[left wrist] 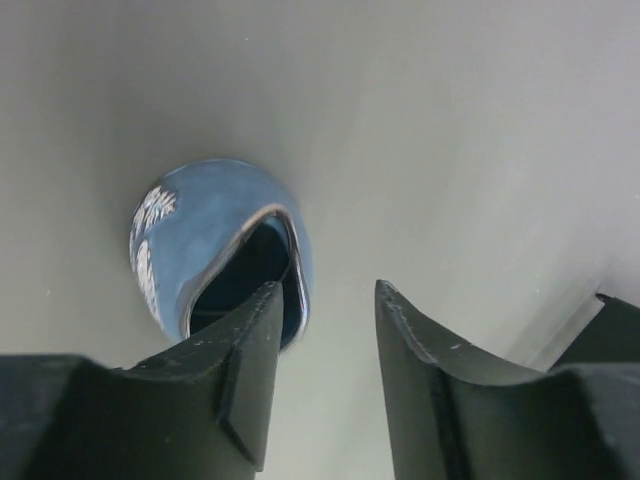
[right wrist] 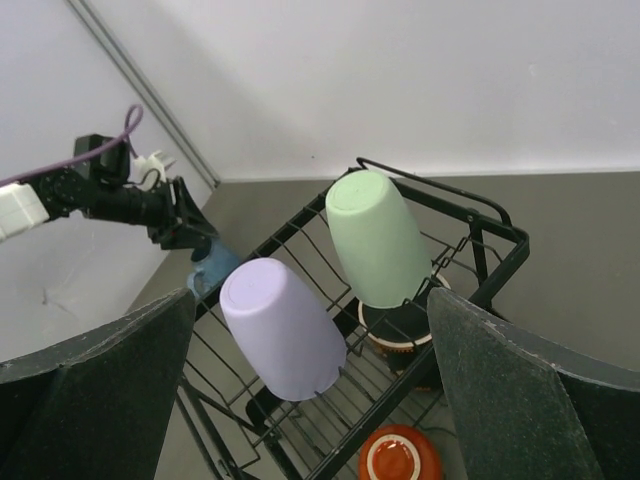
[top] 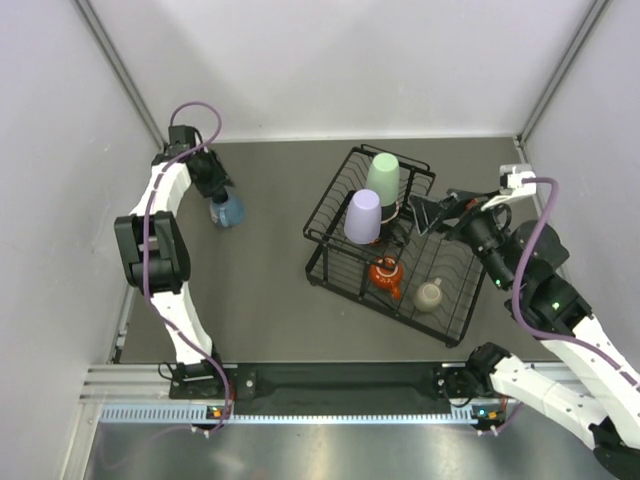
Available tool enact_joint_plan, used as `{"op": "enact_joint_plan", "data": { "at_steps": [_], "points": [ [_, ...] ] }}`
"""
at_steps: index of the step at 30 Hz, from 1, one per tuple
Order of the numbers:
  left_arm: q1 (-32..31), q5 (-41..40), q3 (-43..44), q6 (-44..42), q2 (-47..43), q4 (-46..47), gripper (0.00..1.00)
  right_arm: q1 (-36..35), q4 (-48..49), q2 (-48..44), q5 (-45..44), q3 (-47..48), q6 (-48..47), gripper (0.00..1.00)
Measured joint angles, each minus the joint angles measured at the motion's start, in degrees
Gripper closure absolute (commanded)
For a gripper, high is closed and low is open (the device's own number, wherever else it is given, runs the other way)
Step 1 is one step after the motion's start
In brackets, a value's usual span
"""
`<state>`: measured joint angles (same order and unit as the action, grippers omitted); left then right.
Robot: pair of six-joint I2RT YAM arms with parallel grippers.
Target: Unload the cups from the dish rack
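The black wire dish rack holds the mint-green tumbler and the lavender tumbler upside down on its upper tier. The orange cup and the beige mug sit lower down. The red patterned mug shows partly under the mint tumbler. The blue mug stands on the table at the far left. My left gripper is open just above it, and its left finger overlaps the mug's rim. My right gripper is wide open above the rack's far right side, facing the lavender tumbler.
The rack stands at an angle on the dark table. White walls enclose the table on the left, back and right. The blue mug stands close to the left wall. A metal rail runs along the near edge.
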<state>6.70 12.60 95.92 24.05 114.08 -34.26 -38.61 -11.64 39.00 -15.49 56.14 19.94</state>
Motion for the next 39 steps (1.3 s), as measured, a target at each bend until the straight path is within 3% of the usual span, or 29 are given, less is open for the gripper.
{"op": "enact_joint_plan", "data": {
  "at_steps": [4, 6, 8, 19, 28, 39],
  "points": [
    [0.0, -0.3, 0.0, 0.2, -3.2, -0.9, 0.46, 0.0, -1.6, 3.2, 0.0, 1.7, 0.5, 0.00],
    [0.0, -0.2, 0.0, 0.3, -6.0, -0.9, 0.17, 0.0, -2.9, 5.5, -0.7, 3.4, 0.9, 0.00],
    [0.0, 0.3, -0.1, 1.4, -9.3, -0.8, 0.01, 0.0, -3.2, 7.5, -1.6, 4.4, 1.2, 0.00],
    [-1.2, 7.7, -12.6, 4.8, -32.3, 6.2, 0.01, 0.0, -8.2, 12.8, 2.9, 9.2, -5.2, 0.00],
    [-6.4, 17.1, -24.0, 8.5, -40.9, 8.8, 0.01, 0.0, -8.4, 19.4, 18.1, 12.0, -7.3, 0.00],
    [-6.6, 22.1, -29.7, 11.6, -51.5, 13.1, 0.02, -1.2, -9.1, 26.4, 18.8, 12.6, -7.1, 0.03]
  ]
}}
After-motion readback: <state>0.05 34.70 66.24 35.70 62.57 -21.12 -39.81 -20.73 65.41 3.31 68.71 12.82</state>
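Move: From the right hand, open above the rack's right side, the lavender cup on the top tier lies about 7 cm ahead, 14 cm to the left and 11 cm below. The green cup stands some 9 cm farther out than that cup and 4 cm to its right; the orange cup, one tier down, is 6 cm nearer and 5 cm right of it. From the left hand the lavender cup is about 32 cm right, 17 cm back and 16 cm higher, while the blue mug sits 3 cm ahead, 2 cm left and 7 cm below. Leftward and down, with a little forward early on, the right hand closes in on the lavender cup, some 14 cm in all, turning about 20 degrees counter-clockwise and tipping down, fingers still wide. The left hand rises about 21 cm away from the blue mug, backs off and swings right towards the rack, opening from half to fully wide as its fingers tilt up some 30 degrees. ##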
